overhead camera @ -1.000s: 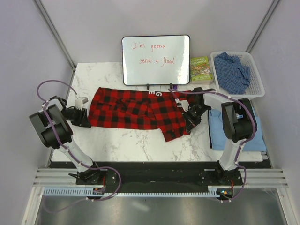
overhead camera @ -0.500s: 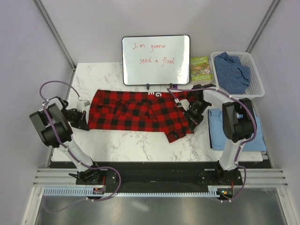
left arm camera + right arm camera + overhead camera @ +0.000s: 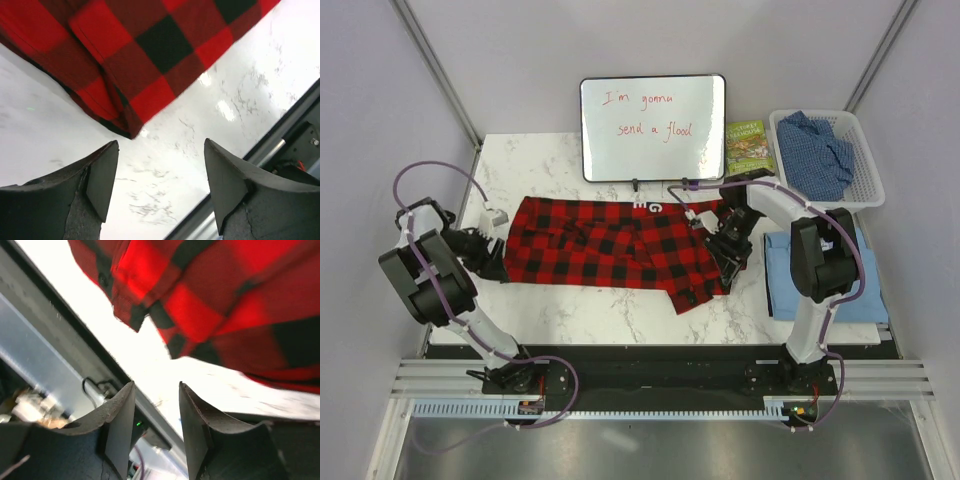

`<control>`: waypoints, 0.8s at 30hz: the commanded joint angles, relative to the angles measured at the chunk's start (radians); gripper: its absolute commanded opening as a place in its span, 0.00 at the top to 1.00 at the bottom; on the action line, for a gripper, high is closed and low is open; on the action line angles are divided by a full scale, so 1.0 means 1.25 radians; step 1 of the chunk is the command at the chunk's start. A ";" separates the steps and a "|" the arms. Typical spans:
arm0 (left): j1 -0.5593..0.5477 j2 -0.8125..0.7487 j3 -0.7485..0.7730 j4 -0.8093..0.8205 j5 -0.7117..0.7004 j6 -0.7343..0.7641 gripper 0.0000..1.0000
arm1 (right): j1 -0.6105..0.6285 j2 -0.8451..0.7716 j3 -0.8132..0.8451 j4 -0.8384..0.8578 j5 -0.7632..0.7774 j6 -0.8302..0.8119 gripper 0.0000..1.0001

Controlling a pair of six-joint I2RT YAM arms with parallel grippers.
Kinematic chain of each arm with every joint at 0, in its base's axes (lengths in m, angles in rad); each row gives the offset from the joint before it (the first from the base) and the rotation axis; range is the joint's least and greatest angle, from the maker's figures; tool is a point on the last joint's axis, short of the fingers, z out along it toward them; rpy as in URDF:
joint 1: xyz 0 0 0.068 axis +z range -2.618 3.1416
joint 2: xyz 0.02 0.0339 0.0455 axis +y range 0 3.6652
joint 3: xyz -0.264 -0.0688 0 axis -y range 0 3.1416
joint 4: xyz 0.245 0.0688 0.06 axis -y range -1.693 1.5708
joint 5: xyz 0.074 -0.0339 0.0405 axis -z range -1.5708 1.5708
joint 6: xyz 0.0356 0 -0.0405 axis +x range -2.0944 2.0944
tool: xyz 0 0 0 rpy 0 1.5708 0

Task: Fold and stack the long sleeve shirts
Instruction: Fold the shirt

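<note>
The red-and-black checked flannel shirt [image 3: 615, 248] lies spread across the marble table, white lettering at its far edge. My left gripper [image 3: 488, 258] sits at its left end, open, with only bare marble between the fingers; the cloth's corner [image 3: 125, 125] lies just beyond them. My right gripper [image 3: 728, 252] hovers at the shirt's right end, open and empty, the flannel [image 3: 225, 305] just ahead of its fingertips. A light blue shirt [image 3: 820, 285] lies folded at the table's right side. A darker blue speckled shirt [image 3: 817, 150] is crumpled in the white basket [image 3: 867, 170].
A whiteboard [image 3: 653, 128] with red writing stands at the back centre, a book [image 3: 749, 147] beside it. The black front rail [image 3: 650, 350] runs along the near table edge. Grey walls close in left and right.
Both grippers have let go of the flannel and opened. The shirt has been pulled flatter and a little leftward; its lower right flap has dropped onto the table.
</note>
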 commanded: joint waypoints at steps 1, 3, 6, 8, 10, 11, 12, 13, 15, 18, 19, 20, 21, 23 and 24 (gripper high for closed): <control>-0.027 -0.119 0.088 -0.137 0.196 0.143 0.24 | -0.028 -0.018 0.131 0.019 -0.041 -0.011 0.52; -0.101 -0.150 0.080 -0.102 0.235 0.116 0.26 | -0.027 0.001 0.195 0.086 -0.079 0.037 0.52; -0.173 -0.194 0.048 0.024 0.297 0.005 0.27 | -0.019 0.055 0.277 0.210 -0.090 0.112 0.50; -0.204 -0.200 0.023 0.078 0.307 -0.057 0.27 | -0.013 0.120 0.336 0.245 -0.083 0.136 0.50; -0.235 -0.194 0.010 0.088 0.309 -0.079 0.27 | 0.000 0.168 0.438 0.259 -0.070 0.150 0.50; -0.239 -0.189 0.000 0.096 0.313 -0.085 0.27 | 0.004 0.212 0.469 0.262 -0.063 0.152 0.49; -0.241 -0.189 -0.005 0.099 0.313 -0.092 0.27 | 0.010 0.232 0.520 0.267 -0.059 0.153 0.46; -0.240 -0.190 -0.010 0.104 0.312 -0.100 0.27 | 0.014 0.248 0.540 0.271 -0.052 0.155 0.44; -0.241 -0.198 -0.029 0.119 0.292 -0.101 0.26 | 0.023 0.286 0.572 0.289 -0.036 0.151 0.41; -0.241 -0.208 -0.059 0.152 0.251 -0.104 0.25 | 0.041 0.309 0.576 0.315 -0.029 0.141 0.39; -0.240 -0.208 -0.064 0.157 0.240 -0.107 0.25 | 0.046 0.313 0.576 0.316 -0.029 0.127 0.38; -0.241 -0.205 -0.071 0.160 0.229 -0.106 0.25 | 0.049 0.323 0.576 0.316 -0.021 0.123 0.37; -0.240 -0.202 -0.072 0.162 0.225 -0.106 0.25 | 0.057 0.327 0.573 0.322 -0.018 0.119 0.35; -0.241 -0.195 -0.075 0.163 0.224 -0.107 0.24 | 0.062 0.335 0.570 0.332 -0.009 0.113 0.31; -0.241 -0.192 -0.075 0.163 0.226 -0.108 0.24 | 0.065 0.338 0.566 0.344 -0.003 0.113 0.28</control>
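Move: For the right hand, the shirt's far edge lies about 23 cm ahead, 12 cm left and 6 cm below, with the white letters some 7 cm farther left along it. The loose sleeve end is about 4 cm back and 8 cm left of this hand. From the left hand, the shirt's near left part lies some 4 cm ahead, 11 cm right and 5 cm down; its far left corner is about 18 cm ahead, 6 cm right. Right hand, opening, sweeps some 25 cm forward-left towards the lettered edge; left hand arcs right, over the shirt. ##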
